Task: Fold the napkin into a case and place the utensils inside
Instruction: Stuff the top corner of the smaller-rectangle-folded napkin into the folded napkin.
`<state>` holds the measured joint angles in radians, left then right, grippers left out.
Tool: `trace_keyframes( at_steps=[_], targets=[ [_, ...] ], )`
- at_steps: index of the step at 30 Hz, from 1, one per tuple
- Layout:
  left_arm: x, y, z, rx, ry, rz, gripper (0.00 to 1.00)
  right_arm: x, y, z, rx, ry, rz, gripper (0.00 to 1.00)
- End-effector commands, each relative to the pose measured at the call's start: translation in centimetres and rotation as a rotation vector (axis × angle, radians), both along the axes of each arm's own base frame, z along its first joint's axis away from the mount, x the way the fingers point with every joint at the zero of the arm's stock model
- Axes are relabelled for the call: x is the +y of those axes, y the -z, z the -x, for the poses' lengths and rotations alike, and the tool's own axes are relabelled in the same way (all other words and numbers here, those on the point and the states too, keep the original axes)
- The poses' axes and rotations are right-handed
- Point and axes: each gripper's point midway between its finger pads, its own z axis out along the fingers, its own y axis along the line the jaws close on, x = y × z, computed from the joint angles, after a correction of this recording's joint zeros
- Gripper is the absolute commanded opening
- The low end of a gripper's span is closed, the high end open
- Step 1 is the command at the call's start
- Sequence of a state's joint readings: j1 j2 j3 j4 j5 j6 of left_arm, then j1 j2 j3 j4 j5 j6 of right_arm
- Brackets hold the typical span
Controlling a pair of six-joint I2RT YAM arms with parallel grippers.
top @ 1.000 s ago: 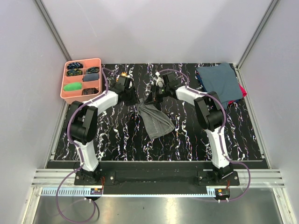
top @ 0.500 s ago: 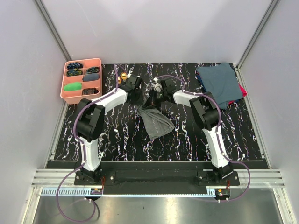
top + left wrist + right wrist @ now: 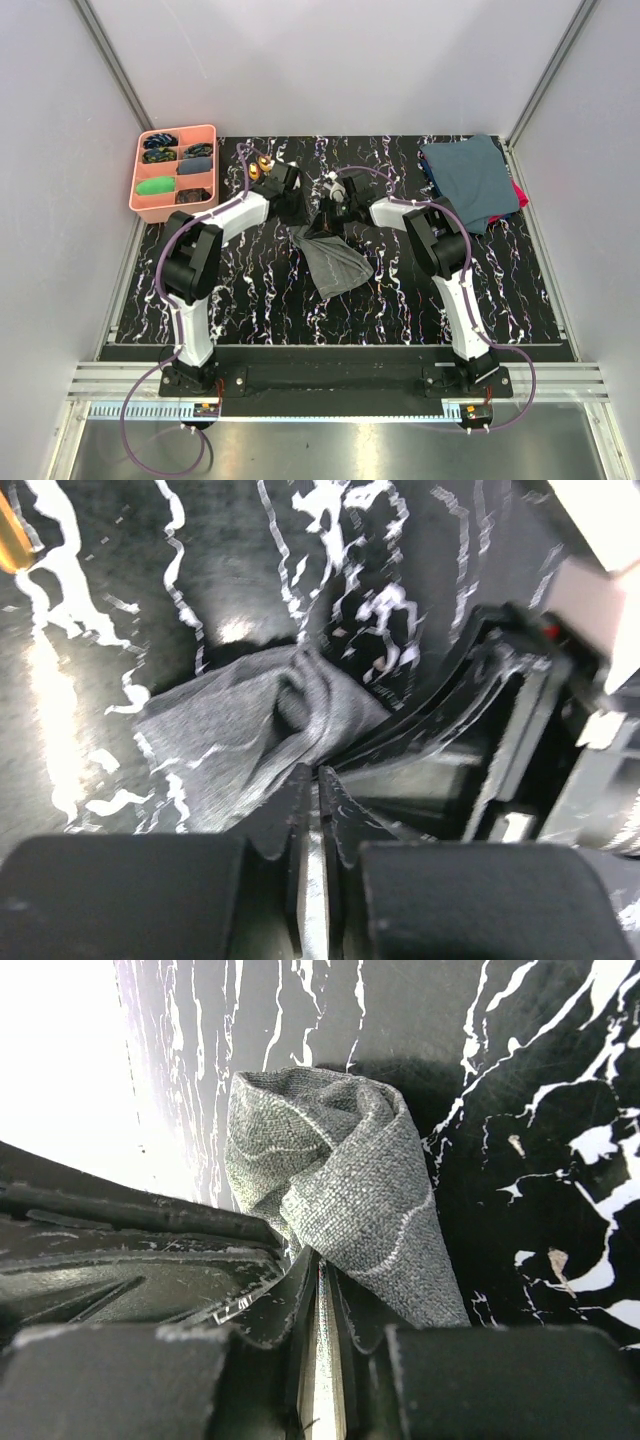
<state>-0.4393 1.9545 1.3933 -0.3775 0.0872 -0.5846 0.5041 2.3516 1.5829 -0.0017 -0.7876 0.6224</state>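
Note:
The grey napkin (image 3: 333, 258) lies bunched on the black marbled table, its upper end lifted between the two grippers. My left gripper (image 3: 298, 213) is at that raised end from the left, jaws shut on a fold of the napkin (image 3: 235, 730). From the right, my right gripper (image 3: 325, 216) is shut on the napkin's hem (image 3: 345, 1185). The two grippers nearly touch. In the left wrist view the right gripper (image 3: 520, 710) fills the right side. The gold utensils (image 3: 262, 165) lie behind the left arm; an orange handle (image 3: 10, 535) shows at the top left corner.
A pink compartment tray (image 3: 210, 160) with small items stands at the back left. A pile of dark blue-teal cloths (image 3: 468, 178) over something red lies at the back right. Grey walls close in the table on three sides.
The left gripper has moved right to the napkin's raised end and closed on it. The right gripper moved slightly down, still holding the cloth.

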Motion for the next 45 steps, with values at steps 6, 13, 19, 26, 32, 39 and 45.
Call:
trace_keyframes(
  at_steps=[6, 13, 19, 26, 32, 39, 45],
  targets=[
    [-1.6, -0.5, -1.3, -0.014, -0.029, 0.125, 0.09, 0.1, -1.5, 0.2, -0.062, -0.021, -0.008, 0.14],
    [-1.8, 1.8, -1.3, 0.036, -0.005, 0.113, 0.09, 0.1, -2.9, 0.2, -0.068, -0.019, -0.009, 0.14],
    [-0.5, 3.9, -0.4, 0.060, -0.018, 0.075, 0.08, -0.9, -5.8, 0.5, -0.109, -0.005, 0.040, 0.19],
    [0.5, 4.2, 0.0, 0.061, -0.029, 0.070, 0.06, -4.6, -7.5, 0.9, -0.128, 0.038, 0.100, 0.26],
    [0.4, 3.4, -0.1, 0.046, -0.017, 0.081, 0.06, -9.6, -5.3, 2.4, -0.146, 0.021, 0.284, 0.66],
    [0.2, 3.0, -0.2, 0.041, -0.010, 0.102, 0.06, -12.1, -3.9, 6.2, -0.192, -0.063, 0.390, 0.87],
    [0.2, 2.5, -0.4, 0.032, -0.006, 0.110, 0.06, -12.6, -2.5, 6.4, -0.251, -0.120, 0.453, 0.94]
  ],
)
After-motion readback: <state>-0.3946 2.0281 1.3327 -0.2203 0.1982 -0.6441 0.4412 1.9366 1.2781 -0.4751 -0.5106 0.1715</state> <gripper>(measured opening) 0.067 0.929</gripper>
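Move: The right hand, its fingertips at the napkin's top end, now makes for the napkin's near right corner, roughly 15 cm to its right, 9 cm back and 2 cm lower; the napkin's near left corner is about 17 cm back and 4 cm right of this hand. From the left hand, the tucked top end is only about 1 cm ahead and some 3 cm below, with the gold spoon about 12 cm ahead, 8 cm left and 5 cm down. Lower the nearly shut left fingertips about 3 cm onto the tucked top end of the napkin and keep them there, holding the fold. With that end held, draw the right fingers up and out of the fold, then swing right and back, some 12 cm to the right in all, sinking again over the napkin's right side as the fingers spread nearly wide open. ##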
